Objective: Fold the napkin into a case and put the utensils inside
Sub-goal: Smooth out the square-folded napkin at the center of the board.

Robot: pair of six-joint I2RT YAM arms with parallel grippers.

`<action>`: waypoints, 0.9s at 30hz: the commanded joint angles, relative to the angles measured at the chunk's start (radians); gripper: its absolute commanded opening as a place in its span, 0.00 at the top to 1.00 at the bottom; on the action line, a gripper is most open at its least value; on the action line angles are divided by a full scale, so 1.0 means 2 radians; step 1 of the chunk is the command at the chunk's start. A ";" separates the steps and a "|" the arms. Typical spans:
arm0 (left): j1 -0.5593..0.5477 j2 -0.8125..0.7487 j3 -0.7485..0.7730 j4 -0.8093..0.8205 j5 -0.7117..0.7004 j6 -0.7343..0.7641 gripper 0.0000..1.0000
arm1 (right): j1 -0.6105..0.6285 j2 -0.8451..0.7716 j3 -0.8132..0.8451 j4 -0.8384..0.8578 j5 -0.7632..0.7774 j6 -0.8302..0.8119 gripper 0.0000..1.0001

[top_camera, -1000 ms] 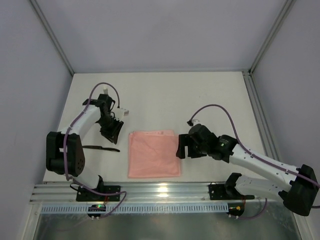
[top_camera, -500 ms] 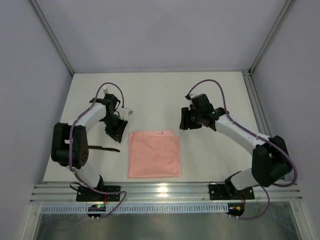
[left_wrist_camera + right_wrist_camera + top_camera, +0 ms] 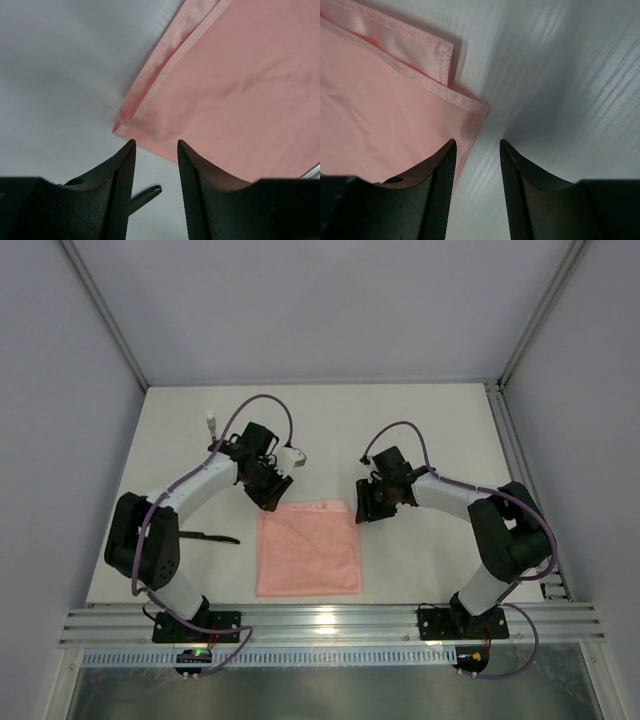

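The salmon-pink napkin (image 3: pixel 308 548) lies folded flat in the middle of the table, layered hems along its far edge. My left gripper (image 3: pixel 272 496) hovers open just over its far-left corner. In the left wrist view that corner (image 3: pixel 121 126) lies just ahead of the gripper (image 3: pixel 156 145), nothing between the fingers. My right gripper (image 3: pixel 362 510) stands open at the far-right corner. In the right wrist view the napkin (image 3: pixel 385 120) has its side hem by the left finger of the gripper (image 3: pixel 477 144). One black utensil (image 3: pixel 205 536) lies left of the napkin; its tip (image 3: pixel 149 194) shows between the left fingers.
An aluminium rail (image 3: pixel 330 625) runs along the near edge by the arm bases. Grey enclosure walls close in the left, far and right sides, with a metal frame strip (image 3: pixel 520 470) along the table's right edge.
Both arms have swung in to the napkin's far corners: the left gripper from beside the utensil, the right from the napkin's right side. The right jaws have narrowed and the left have widened a little.
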State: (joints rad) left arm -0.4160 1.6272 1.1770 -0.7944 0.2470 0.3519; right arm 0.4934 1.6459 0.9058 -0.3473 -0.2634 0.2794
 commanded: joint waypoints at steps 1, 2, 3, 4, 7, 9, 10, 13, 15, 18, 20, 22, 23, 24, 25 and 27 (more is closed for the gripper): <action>-0.014 -0.002 0.005 0.057 -0.008 0.025 0.58 | -0.002 0.004 -0.010 0.034 -0.016 0.007 0.56; -0.015 0.001 0.003 0.073 -0.010 0.027 0.57 | -0.002 0.005 -0.012 0.040 -0.019 0.010 0.57; -0.016 0.004 0.002 0.080 -0.015 0.028 0.57 | -0.001 0.007 -0.015 0.042 -0.022 0.011 0.58; -0.016 0.012 0.001 0.086 -0.015 0.030 0.57 | -0.001 0.011 -0.015 0.046 -0.025 0.012 0.58; -0.017 0.022 -0.003 0.087 -0.007 0.035 0.57 | -0.002 0.018 -0.015 0.052 -0.020 0.015 0.59; -0.018 0.025 -0.011 0.096 -0.007 0.040 0.57 | -0.001 0.024 -0.015 0.057 -0.020 0.018 0.63; -0.019 0.025 -0.014 0.098 -0.005 0.046 0.57 | -0.001 0.025 -0.016 0.059 -0.024 0.019 0.65; -0.021 0.029 -0.017 0.089 0.001 0.054 0.62 | -0.002 0.029 -0.023 0.075 -0.035 0.027 0.77; -0.022 0.026 -0.016 0.080 0.008 0.059 0.66 | -0.001 0.031 -0.024 0.082 -0.039 0.029 0.83; -0.022 0.023 -0.024 0.084 -0.015 0.066 0.66 | -0.002 0.032 -0.023 0.085 -0.042 0.028 0.96; -0.022 0.027 -0.026 0.096 -0.036 0.066 0.66 | -0.001 0.030 -0.020 0.085 -0.042 0.027 0.96; -0.022 0.036 -0.025 0.094 -0.034 0.069 0.69 | -0.001 0.025 -0.018 0.082 -0.045 0.022 0.96; -0.022 0.037 -0.025 0.091 -0.032 0.069 0.74 | -0.001 0.023 -0.014 0.079 -0.046 0.021 0.96; -0.022 0.038 -0.029 0.090 -0.032 0.068 0.77 | -0.002 0.017 -0.013 0.077 -0.046 0.019 0.96; -0.022 0.035 -0.032 0.090 -0.031 0.067 0.80 | -0.001 0.012 -0.012 0.076 -0.046 0.015 0.96; -0.022 0.030 -0.037 0.088 -0.031 0.068 0.90 | -0.001 0.002 -0.011 0.075 -0.046 0.013 0.96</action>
State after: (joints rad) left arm -0.4564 1.6936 1.1191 -0.6365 0.1898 0.4736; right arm 0.4896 1.6947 0.8719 -0.1993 -0.3515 0.3309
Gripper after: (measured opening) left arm 0.132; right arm 0.038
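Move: The napkin's far left corner lies about 2 cm straight ahead of the left hand and some 4 cm below; the black knife is roughly 14 cm left and 6 cm back of that hand. The napkin's far right corner lies about 2 cm ahead of the right hand, 1 cm left and 2 cm lower. The napkin's middle is some 7 cm back and 11 cm left of the right hand. The napkin's two far corners are taken, one by each hand. The right hand slides about 2 cm left onto its corner and, tilting slightly, shuts its fingers, pinching the top layer's hem. The left hand reaches forward and right, then sinks roughly 3 cm onto the other corner, turning slightly clockwise, its fingers closing most of the way around the folded hem. ##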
